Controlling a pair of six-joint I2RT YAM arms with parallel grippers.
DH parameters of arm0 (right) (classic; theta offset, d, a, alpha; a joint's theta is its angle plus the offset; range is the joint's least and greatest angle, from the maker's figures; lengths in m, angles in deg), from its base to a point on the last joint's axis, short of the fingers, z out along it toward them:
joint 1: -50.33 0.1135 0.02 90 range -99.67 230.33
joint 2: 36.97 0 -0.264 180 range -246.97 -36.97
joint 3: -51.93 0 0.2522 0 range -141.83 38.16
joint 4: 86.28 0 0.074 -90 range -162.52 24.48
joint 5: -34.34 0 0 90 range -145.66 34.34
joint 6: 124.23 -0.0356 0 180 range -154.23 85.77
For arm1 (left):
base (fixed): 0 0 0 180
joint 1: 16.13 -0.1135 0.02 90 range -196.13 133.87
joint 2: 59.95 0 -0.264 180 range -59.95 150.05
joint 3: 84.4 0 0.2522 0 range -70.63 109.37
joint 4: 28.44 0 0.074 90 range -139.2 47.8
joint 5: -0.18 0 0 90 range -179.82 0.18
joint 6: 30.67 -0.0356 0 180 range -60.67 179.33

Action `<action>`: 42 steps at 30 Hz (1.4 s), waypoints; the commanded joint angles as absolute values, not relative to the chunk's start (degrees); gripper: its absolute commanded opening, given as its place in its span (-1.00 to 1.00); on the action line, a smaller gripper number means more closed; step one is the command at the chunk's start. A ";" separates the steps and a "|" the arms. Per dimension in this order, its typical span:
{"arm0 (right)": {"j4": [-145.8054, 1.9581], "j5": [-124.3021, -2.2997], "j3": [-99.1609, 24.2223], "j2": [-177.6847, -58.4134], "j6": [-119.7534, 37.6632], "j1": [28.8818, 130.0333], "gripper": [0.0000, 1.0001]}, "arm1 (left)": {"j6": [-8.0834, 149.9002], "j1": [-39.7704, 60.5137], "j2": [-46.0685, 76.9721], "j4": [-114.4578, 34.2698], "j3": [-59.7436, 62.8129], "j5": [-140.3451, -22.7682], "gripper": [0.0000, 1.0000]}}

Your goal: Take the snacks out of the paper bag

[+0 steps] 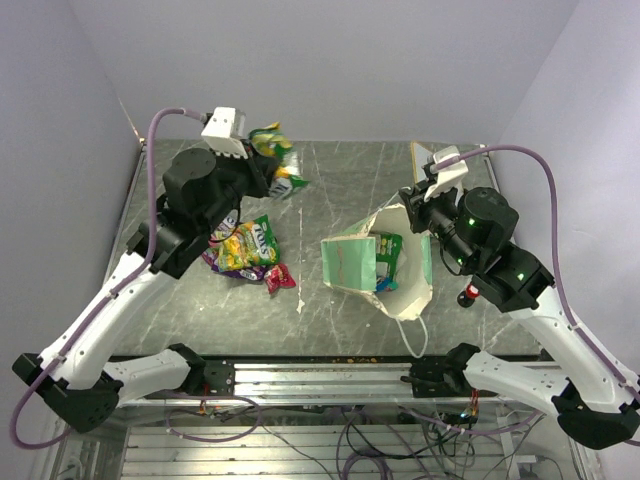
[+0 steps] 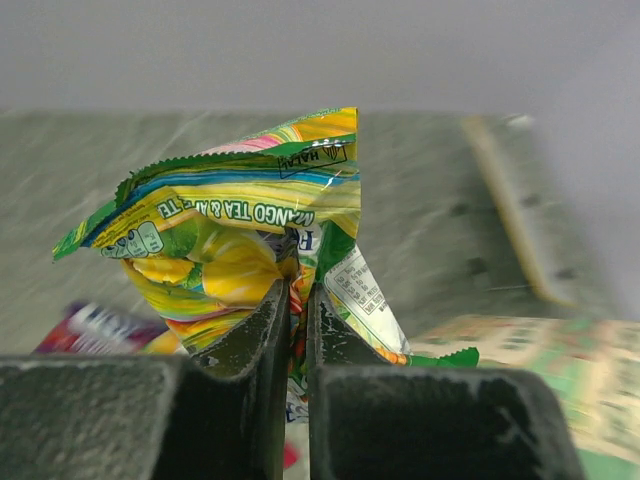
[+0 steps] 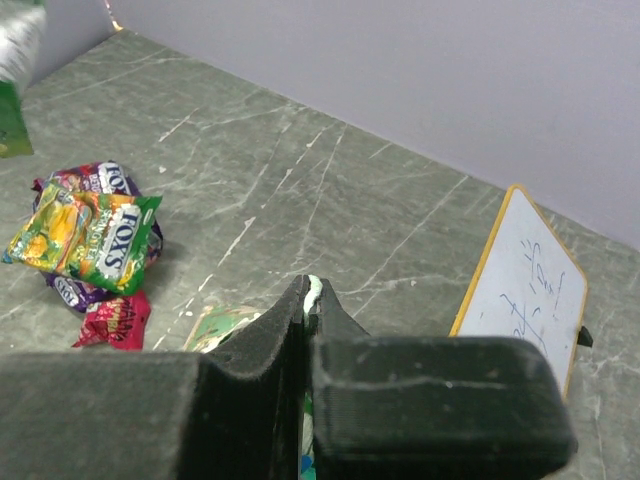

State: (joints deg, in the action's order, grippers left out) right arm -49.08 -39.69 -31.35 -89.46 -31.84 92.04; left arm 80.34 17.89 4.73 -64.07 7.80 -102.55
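My left gripper [image 1: 268, 168] is shut on a green and yellow snack packet [image 1: 278, 158], held up over the table's back left. In the left wrist view the crinkled packet sticks up from between the closed fingers [image 2: 262, 330]. The mint-green paper bag [image 1: 350, 262] is upright mid-table, mouth open, with more snacks [image 1: 387, 258] inside. At the bag's far rim, my right gripper [image 1: 412, 205] is shut on the white cord handle; a bit of it shows between the fingertips. A pile of snacks [image 1: 245, 248] lies on the table left of the bag.
A white whiteboard [image 1: 420, 155] with a yellow frame lies at the back right, also in the right wrist view [image 3: 525, 280]. A red-capped black knob [image 1: 467, 295] sits right of the bag. A red packet [image 1: 279, 277] lies beside the pile. Walls close three sides.
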 commanded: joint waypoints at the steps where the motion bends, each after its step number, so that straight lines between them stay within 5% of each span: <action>1: -52.97 -40.27 -31.40 -88.39 -31.42 92.28 -1.00 | 78.69 13.83 11.14 -82.57 13.32 -113.76 -0.86; 14: -51.99 -38.42 -34.16 -89.39 -27.91 92.25 -1.00 | 72.36 9.05 27.50 -88.38 10.38 -115.07 -0.86; 28: -52.30 -24.84 -44.23 -96.73 -2.35 92.21 -1.00 | 73.02 3.98 39.33 -82.18 7.30 -103.69 -0.86; 32: -50.59 -29.99 -44.05 -98.11 1.70 92.23 -1.00 | 73.59 3.48 40.49 -79.65 7.13 -99.94 -0.79; 36: -47.39 -43.04 -39.98 -97.55 -2.81 92.28 -1.00 | 74.47 3.47 42.08 -79.92 8.75 -98.05 -0.59; 42: -51.64 -66.47 -31.03 -95.02 -13.49 92.25 -1.00 | 76.14 3.40 40.68 -82.58 10.38 -98.22 0.14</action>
State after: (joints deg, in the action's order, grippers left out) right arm -46.04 -48.44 -35.02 -97.39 -6.64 92.02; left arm 74.53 3.77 41.76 -81.84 8.08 -100.76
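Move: The snack pile this snack is headed for lies some 8 cm to the left of the left hand, about 3 cm farther out and roughly 34 cm below it. The small red snack is about 4 cm to the right, 5 cm back and 35 cm down. The right hand holds the paper bag, whose middle hangs about 20 cm below, some 4 cm back and 5 cm left; from there the pile is roughly 38 cm left, 8 cm ahead, 33 cm down. Plunging some 30 cm with the mango snack still pinched, the left hand drifts forward and left onto the snack pile, its wrist tipping about 55 degrees to point steeply down; there the fingers open around the snack. The right hand keeps its grip on the bag, lifts forward and right about 6 cm, rolling its left side down, then swings back left and down. ##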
